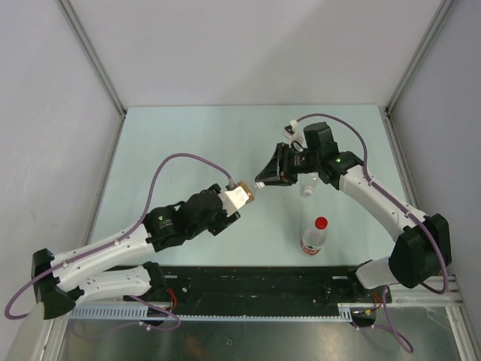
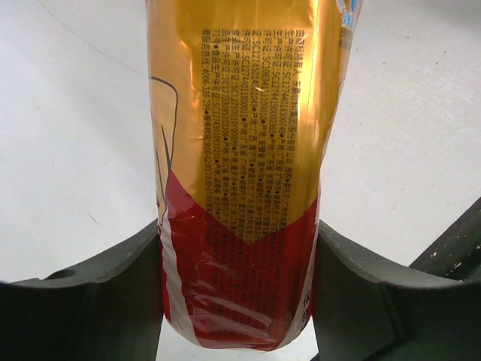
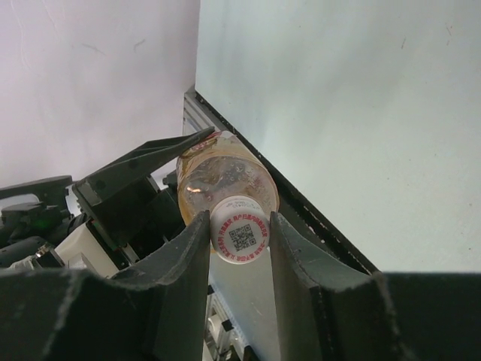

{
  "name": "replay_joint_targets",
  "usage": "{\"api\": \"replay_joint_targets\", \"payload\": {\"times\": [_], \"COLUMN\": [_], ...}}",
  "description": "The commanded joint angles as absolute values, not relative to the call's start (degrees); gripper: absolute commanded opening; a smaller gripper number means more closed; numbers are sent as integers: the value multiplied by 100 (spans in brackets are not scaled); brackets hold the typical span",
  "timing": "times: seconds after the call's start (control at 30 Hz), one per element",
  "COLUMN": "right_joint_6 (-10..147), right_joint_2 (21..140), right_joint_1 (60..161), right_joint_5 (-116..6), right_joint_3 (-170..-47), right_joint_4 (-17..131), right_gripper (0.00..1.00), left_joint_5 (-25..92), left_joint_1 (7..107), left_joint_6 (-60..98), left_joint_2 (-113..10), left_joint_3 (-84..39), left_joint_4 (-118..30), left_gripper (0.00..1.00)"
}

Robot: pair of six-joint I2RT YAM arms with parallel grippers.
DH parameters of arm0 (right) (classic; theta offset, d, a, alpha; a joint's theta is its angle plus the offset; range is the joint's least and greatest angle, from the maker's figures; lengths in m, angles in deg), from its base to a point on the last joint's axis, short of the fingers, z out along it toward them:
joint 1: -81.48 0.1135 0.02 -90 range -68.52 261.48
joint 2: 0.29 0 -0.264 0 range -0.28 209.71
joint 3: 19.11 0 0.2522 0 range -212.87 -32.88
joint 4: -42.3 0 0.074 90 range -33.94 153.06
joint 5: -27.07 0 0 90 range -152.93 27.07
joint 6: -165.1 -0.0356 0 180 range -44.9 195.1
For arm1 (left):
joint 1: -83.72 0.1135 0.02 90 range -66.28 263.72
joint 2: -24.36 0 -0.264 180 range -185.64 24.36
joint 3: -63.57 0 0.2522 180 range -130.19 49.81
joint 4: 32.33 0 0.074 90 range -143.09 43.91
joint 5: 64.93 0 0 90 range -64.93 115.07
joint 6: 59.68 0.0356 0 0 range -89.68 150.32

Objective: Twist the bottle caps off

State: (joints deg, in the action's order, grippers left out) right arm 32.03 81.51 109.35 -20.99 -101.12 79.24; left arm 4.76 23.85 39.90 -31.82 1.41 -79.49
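My left gripper [image 2: 239,301] is shut on the lower body of a bottle [image 2: 248,150] with a gold and red label and amber liquid. It holds the bottle off the table, tilted toward the right arm. In the top view this bottle [image 1: 239,195] sits between the two arms. The bottle's white cap [image 3: 240,233], printed with a QR code, lies between the fingers of my right gripper [image 3: 239,242], which press on both its sides. A second bottle [image 1: 313,242] with a red cap [image 1: 321,222] stands upright on the table near the right arm.
A small clear bottle with a white cap lies on the table under the right forearm. The black rail [image 1: 255,284] with the arm bases runs along the near edge. Grey walls enclose the pale green table [image 1: 195,143].
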Motion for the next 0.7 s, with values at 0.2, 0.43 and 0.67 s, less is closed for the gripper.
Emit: {"api": "replay_joint_targets", "payload": {"times": [0.2, 0.43, 0.67], "right_joint_6": [3676, 4016, 4223], "right_joint_2": [7240, 6735, 6297], "right_joint_1": [11149, 11256, 11280], "right_joint_5": [-2255, -2312, -2037], "right_joint_3": [-10152, -10126, -9760], "right_joint_4": [7419, 7148, 6665], "right_gripper": [0, 0, 0], "left_joint_5": [1026, 1857, 3001], "left_joint_1": [2352, 2352, 2350], "left_joint_6": [4044, 3882, 3621], "left_joint_2": [-2614, -2438, -2340], "left_joint_3": [9, -198, -308], "left_joint_4": [-7839, -7673, -7305], "left_gripper": [0, 0, 0]}}
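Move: The white cap of the amber bottle is already between the right fingers, right at the hand point; from the left hand, which holds the bottle's body, that cap is some 6 cm ahead, 10 cm to the right and 7 cm up. From the right hand, the red-capped bottle stands about 17 cm back, 16 cm to the right and 16 cm below; the clear bottle lies roughly 9 cm ahead, 14 cm to the right and 20 cm below. Keeping its pinch on the white cap, the right hand lifts about 8 cm while drawing back some 4 cm, rolling roughly 25 degrees about its fingers, counter-clockwise as seen looking onto the cap's top. The left hand keeps its grip on the amber bottle and rises with it about 5 cm, easing back and right and tilting the cap end upward. ##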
